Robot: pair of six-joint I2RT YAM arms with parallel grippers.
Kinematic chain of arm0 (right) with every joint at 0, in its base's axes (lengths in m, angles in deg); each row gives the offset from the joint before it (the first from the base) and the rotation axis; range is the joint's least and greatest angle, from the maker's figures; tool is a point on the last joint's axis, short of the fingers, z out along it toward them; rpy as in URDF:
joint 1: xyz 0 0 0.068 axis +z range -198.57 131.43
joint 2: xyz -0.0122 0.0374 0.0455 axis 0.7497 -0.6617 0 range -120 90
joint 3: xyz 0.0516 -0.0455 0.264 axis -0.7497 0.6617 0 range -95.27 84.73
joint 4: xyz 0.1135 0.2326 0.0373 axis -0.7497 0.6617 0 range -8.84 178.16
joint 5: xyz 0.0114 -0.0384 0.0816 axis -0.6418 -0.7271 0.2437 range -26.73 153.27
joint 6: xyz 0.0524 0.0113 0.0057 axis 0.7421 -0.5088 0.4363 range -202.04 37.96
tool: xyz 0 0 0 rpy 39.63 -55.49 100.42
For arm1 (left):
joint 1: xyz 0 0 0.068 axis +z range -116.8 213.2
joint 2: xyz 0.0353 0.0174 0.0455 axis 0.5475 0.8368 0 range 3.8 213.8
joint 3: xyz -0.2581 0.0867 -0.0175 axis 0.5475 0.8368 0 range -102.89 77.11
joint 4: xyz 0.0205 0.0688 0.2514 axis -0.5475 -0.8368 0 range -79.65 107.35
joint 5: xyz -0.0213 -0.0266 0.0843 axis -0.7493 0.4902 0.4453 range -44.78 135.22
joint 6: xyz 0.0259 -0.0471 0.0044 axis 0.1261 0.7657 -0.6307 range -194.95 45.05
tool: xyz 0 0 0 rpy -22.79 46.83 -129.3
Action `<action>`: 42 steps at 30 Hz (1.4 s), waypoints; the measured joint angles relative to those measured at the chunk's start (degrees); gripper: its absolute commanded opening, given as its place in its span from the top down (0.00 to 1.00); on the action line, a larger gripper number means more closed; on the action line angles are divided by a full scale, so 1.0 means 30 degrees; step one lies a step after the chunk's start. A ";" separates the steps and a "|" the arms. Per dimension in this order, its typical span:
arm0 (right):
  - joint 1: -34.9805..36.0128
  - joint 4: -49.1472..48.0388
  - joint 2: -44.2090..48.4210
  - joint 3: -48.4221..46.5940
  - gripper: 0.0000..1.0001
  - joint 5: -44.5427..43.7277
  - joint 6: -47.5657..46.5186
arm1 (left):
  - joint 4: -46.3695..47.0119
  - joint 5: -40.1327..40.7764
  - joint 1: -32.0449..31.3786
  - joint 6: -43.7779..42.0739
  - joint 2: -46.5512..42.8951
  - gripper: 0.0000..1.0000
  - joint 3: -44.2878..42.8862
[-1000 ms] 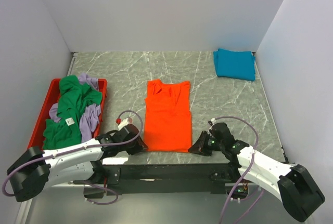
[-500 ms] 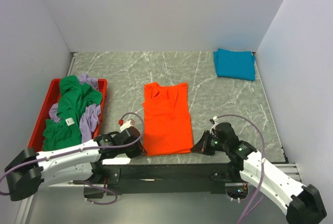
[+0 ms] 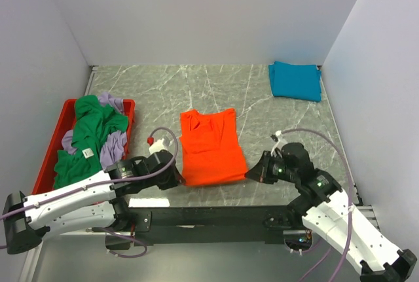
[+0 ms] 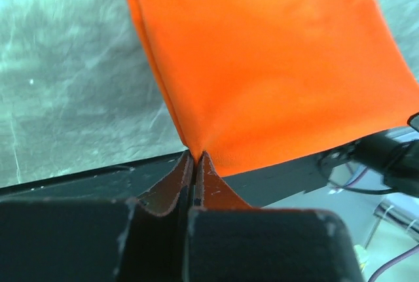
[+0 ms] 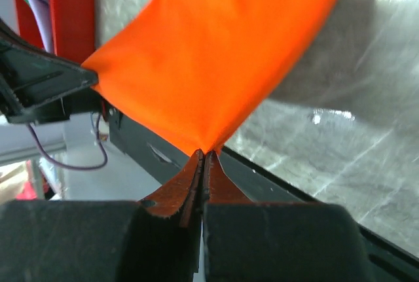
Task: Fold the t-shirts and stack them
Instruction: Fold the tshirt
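The orange t-shirt (image 3: 211, 146) lies lengthwise on the marble table, folded narrow, with its near hem lifted off the surface. My left gripper (image 3: 178, 178) is shut on the hem's left corner (image 4: 196, 152). My right gripper (image 3: 252, 174) is shut on the right corner (image 5: 204, 152), and the orange cloth (image 5: 209, 53) stretches taut between the two. A folded teal-blue t-shirt (image 3: 295, 80) rests at the far right corner. Green (image 3: 91, 133) and lavender (image 3: 115, 146) t-shirts lie heaped in the red tray (image 3: 64, 122) on the left.
The black near edge of the table (image 3: 216, 215) runs just below both grippers. White walls close in the table at the back and on both sides. Bare marble (image 3: 288, 131) lies between the orange shirt and the teal one.
Both grippers closed on the near corners of the orange shirt and raised the hem, carrying it away from the table's near edge. The shirt's near part now bulges upward.
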 measured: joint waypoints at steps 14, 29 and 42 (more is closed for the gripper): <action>-0.1195 -0.0925 -0.8131 -0.6535 1.00 -0.1821 -0.1690 | 0.1188 -0.0670 0.6586 -0.5166 0.3577 0.99 -0.4299; -0.6390 -0.3825 -2.1515 -1.5227 1.00 0.1741 -0.2200 | 0.4648 -0.2929 1.1752 -0.7002 1.3391 0.99 -1.0601; -0.7220 -0.3577 -3.0571 -2.2862 0.57 0.3344 -0.2790 | 0.5173 -0.4014 1.4287 -0.7970 1.9839 0.39 -1.5548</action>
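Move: Each hand already pinches one hem corner of the orange t-shirt, raised off the table. For the left hand, the collar-end corner lies about 35 cm ahead, 3 cm left and 10 cm below; for the right hand, its collar-end corner is some 36 cm ahead, 3 cm left and 12 cm below. The red bin's middle is roughly 43 cm left and 16 cm ahead of the left hand. The blue folded t-shirt sits about 50 cm ahead and 29 cm right of the right hand. Forward in one quick sweep, both arms carry the held hem some 35 cm over the shirt to its collar end, climbing about 5 cm early and sinking again towards the end. The left wrist turns some 15 degrees counter-clockwise, the right about 10 clockwise. Only as they arrive do both sets of fingers open partway and let go of the hem corners. ##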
